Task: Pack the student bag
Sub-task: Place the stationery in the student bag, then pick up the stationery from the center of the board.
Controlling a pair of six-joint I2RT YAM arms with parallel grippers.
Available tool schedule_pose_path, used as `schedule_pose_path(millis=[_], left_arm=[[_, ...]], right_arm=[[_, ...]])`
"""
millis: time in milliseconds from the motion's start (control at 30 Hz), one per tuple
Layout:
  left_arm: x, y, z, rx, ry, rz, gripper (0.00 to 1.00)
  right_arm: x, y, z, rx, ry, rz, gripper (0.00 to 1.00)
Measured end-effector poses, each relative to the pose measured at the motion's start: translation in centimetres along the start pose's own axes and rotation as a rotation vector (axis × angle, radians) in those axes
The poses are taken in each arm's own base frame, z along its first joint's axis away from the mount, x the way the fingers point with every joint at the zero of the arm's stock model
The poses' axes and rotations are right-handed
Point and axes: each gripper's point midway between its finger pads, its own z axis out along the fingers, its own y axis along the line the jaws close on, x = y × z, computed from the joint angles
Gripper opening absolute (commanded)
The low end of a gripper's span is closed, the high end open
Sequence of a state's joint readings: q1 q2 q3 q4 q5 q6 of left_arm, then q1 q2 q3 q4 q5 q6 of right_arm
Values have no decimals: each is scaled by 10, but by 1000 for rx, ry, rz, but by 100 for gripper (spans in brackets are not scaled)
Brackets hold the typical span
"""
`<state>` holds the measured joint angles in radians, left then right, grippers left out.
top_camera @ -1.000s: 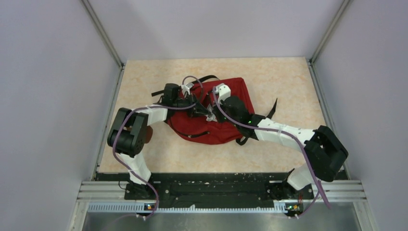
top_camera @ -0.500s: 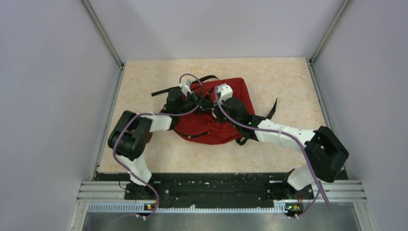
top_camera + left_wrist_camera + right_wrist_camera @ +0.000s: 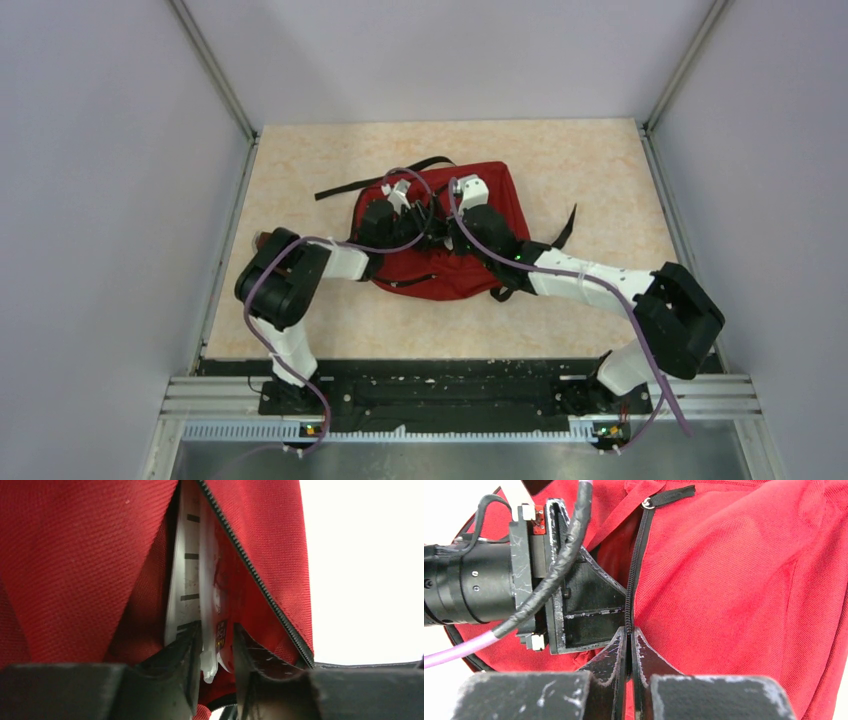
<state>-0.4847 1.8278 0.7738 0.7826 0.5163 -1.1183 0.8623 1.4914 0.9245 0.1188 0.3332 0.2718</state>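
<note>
The student bag (image 3: pixel 470 272), a red fabric backpack, lies flat in the middle of the table. My left gripper (image 3: pixel 420 222) reaches into its zipped opening. In the left wrist view that gripper (image 3: pixel 216 627) stands open inside the bag (image 3: pixel 75 555), with a white flat item with black marks (image 3: pixel 187 570) and a clear plastic packet (image 3: pixel 209 652) in the gap; the right finger is clear of them. My right gripper (image 3: pixel 629 630) is shut on the black zipper edge (image 3: pixel 636 565) of the bag (image 3: pixel 734 580), holding the opening up beside the left gripper's body (image 3: pixel 584 605).
Black straps trail from the bag at the upper left (image 3: pixel 370 176) and at the right (image 3: pixel 568 225). A small brown thing (image 3: pixel 262 239) shows beside the left arm's elbow. Grey walls close the table on three sides.
The left arm has pushed to the right, deeper into the bag's opening, and its jaws have parted. The right arm keeps its grip and has not moved.
</note>
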Motion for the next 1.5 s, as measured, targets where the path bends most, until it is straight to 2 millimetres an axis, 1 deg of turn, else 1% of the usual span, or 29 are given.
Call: schedule_pose_path(millis=[67,133,167,233,300,367,433,500,600,700,800,900,933,967,1033,1100,1167,1267,1400,1500], left_arm=[[-2,1,-1,-13,-9,17,48],[-6,-2,-6,-36,-26,53,55],[-8,-2,-9,-55,-37,73,58],[-12,-5,-16,-88,-57,117,63],[-18,-6,-25,-127,-82,158,67],[-26,-11,-35,-157,-115,202,68],[-33,-19,-46,-178,-149,245,69],[-39,-23,-57,-193,-180,271,70],[-40,-17,-79,-245,-221,290,73],[-37,-4,-99,-312,-248,292,76],[-33,3,-121,-377,-273,298,78],[-33,-3,-140,-395,-311,321,79],[-34,-5,-145,-395,-324,329,80],[-34,-8,-151,-392,-339,334,80],[-32,-11,-160,-388,-359,344,81],[-30,-12,-166,-387,-366,350,81],[-28,-12,-168,-386,-358,356,81],[-20,-7,-168,-394,-314,348,81],[-10,2,-166,-409,-256,331,81],[-6,4,-165,-410,-234,326,81]], right_arm=[[1,-1,0,7,4,0,0],[1,-2,-1,13,7,1,7],[-1,-2,-1,17,3,4,13],[-5,-1,-1,20,-5,11,29],[-9,-2,-2,27,-6,14,48],[-9,-2,-5,29,6,8,64],[-8,-3,-9,28,16,9,74],[-7,-4,-15,28,35,2,81],[-8,-8,-26,34,59,-9,85],[-10,-23,-45,65,89,-3,86],[-10,-54,-63,142,116,30,88],[-6,-98,-85,264,127,103,94],[-1,-114,-93,306,125,133,95],[9,-130,-104,351,128,169,95],[30,-155,-123,423,137,232,95],[53,-174,-140,484,148,296,94],[70,-185,-149,527,155,347,94],[92,-193,-152,562,186,388,93],[110,-188,-146,536,236,395,94],[115,-182,-139,490,238,399,94]])
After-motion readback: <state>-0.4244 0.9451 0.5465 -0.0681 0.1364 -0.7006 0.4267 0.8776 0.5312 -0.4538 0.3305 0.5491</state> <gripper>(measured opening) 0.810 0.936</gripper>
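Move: The clear stationery packet sits in the bag's slit with its near end at the left hand's slowly parting fingertips, its middle some 4 cm to their right, 2 cm farther out and a little lower; the white rounded case stands just beyond it. The right fingers pinch the slit's zippered edge. From them the round jar, hidden under the forearm, lies about 20 cm right, 5 cm back and 12 cm below, and the loose strap's upper part 27 cm right and 4 cm ahead. The packet comes free as the left fingers spread wide and the hand backs out of the slit, about 14 cm left and 8 cm back, ending a little higher, left side rolled up some 25 degrees. The right fingers let go of the zippered edge, open wide, lift slightly, then swing fast about 24 cm right, back and down towards the jar, turning clockwise and tipping down. ##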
